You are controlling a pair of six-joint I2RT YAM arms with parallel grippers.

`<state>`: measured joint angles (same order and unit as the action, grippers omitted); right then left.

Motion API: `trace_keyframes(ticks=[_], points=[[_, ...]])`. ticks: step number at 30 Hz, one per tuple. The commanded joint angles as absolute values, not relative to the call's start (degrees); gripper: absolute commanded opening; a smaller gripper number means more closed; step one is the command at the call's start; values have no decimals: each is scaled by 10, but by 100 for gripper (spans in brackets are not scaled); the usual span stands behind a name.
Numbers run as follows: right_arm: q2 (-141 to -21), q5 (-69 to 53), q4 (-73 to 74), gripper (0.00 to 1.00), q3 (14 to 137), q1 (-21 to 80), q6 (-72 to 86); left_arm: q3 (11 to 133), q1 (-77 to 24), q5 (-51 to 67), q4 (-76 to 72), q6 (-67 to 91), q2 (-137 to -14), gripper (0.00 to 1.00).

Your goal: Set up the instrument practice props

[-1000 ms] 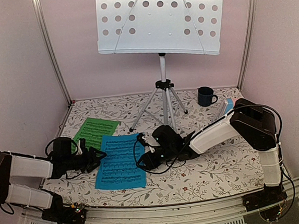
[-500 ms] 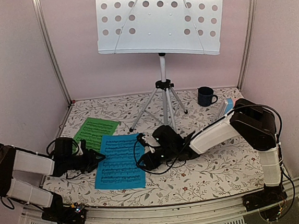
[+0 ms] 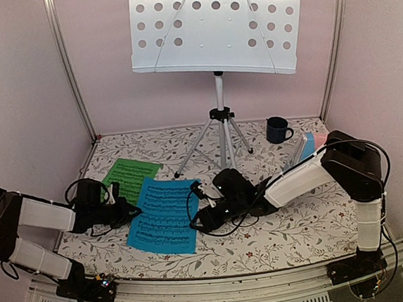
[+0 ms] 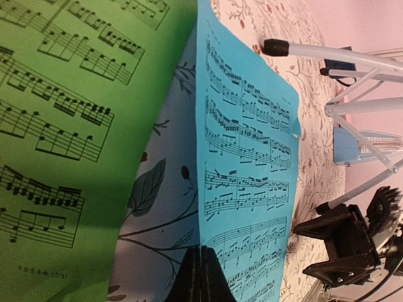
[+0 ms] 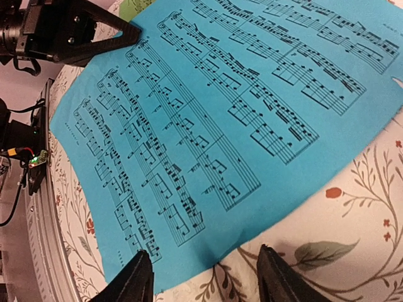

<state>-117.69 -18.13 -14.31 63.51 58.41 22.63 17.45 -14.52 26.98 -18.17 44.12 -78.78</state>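
The blue music sheet [image 3: 163, 216] lies on the flowered cloth between my two grippers, its left edge raised. My left gripper [image 3: 130, 212] is shut on that edge; the left wrist view shows the jaws [image 4: 200, 277] pressed together with the paper's edge [image 4: 245, 163] between them. My right gripper [image 3: 200, 218] stands open at the sheet's right edge, its fingertips [image 5: 204, 261] straddling the paper's border [image 5: 220, 113] without holding it. The green music sheet [image 3: 130, 177] lies flat behind the left gripper. The music stand [image 3: 215, 26] stands at the back on its tripod [image 3: 221, 121]. The blue metronome [image 3: 304, 145] sits far right.
A dark blue mug [image 3: 278, 129] stands at the back right, and a pink plate [image 3: 320, 138] shows behind the right arm. The tripod's legs [image 4: 352, 56] spread over the cloth just beyond the blue sheet. Pink walls close in both sides.
My left gripper has shut on the blue sheet's left edge. The sheet has turned slightly and moved right. My right gripper has backed off to the right and opened a little wider.
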Motion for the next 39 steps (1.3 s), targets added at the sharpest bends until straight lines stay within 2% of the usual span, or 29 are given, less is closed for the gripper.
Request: trace_keyframes(ticks=[1,8,10,14,21,29,39], points=[[-1098,-175,-142,63,602,579,236,192,-168,255,-144,390,-722,0],[-964,-166,-249,95,507,572,271,283,-283,154,3,292,-558,0],[-924,-151,-281,100,479,572,280,298,-304,160,14,267,-521,0],[-858,-124,-361,99,409,572,294,333,-336,207,46,210,-477,0],[-784,-166,-451,99,308,571,286,355,-426,256,33,153,-426,0],[-741,-172,-657,99,167,571,321,392,-465,357,-27,123,-403,0],[-782,-212,-722,99,221,573,358,444,-507,408,-99,113,-437,0]])
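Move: My left hand already has the blue music sheet pinched by its left edge; the sheet's middle is about 8 cm to the right, level ahead, 2 cm below. The stand's ledge is some 15 cm ahead, 26 cm right and 33 cm up, and the green sheet 12 cm ahead, 6 cm left, 3 cm below. From my half-open right hand, the blue sheet's middle lies about 8 cm left, 5 cm ahead, 2 cm below; the ledge 20 cm ahead, 10 cm right, 33 cm up. Keeping its pinch, my left hand sweeps the blue sheet about 33 cm up off the table, then also back and to the right, the fingers swinging up from their downward slant and clockwise to point across to my right. My right hand leaves the sheet's right side, opening wide as it rises some 20 cm and draws right and a little back, its fingers tipping up to level, towards my left. ##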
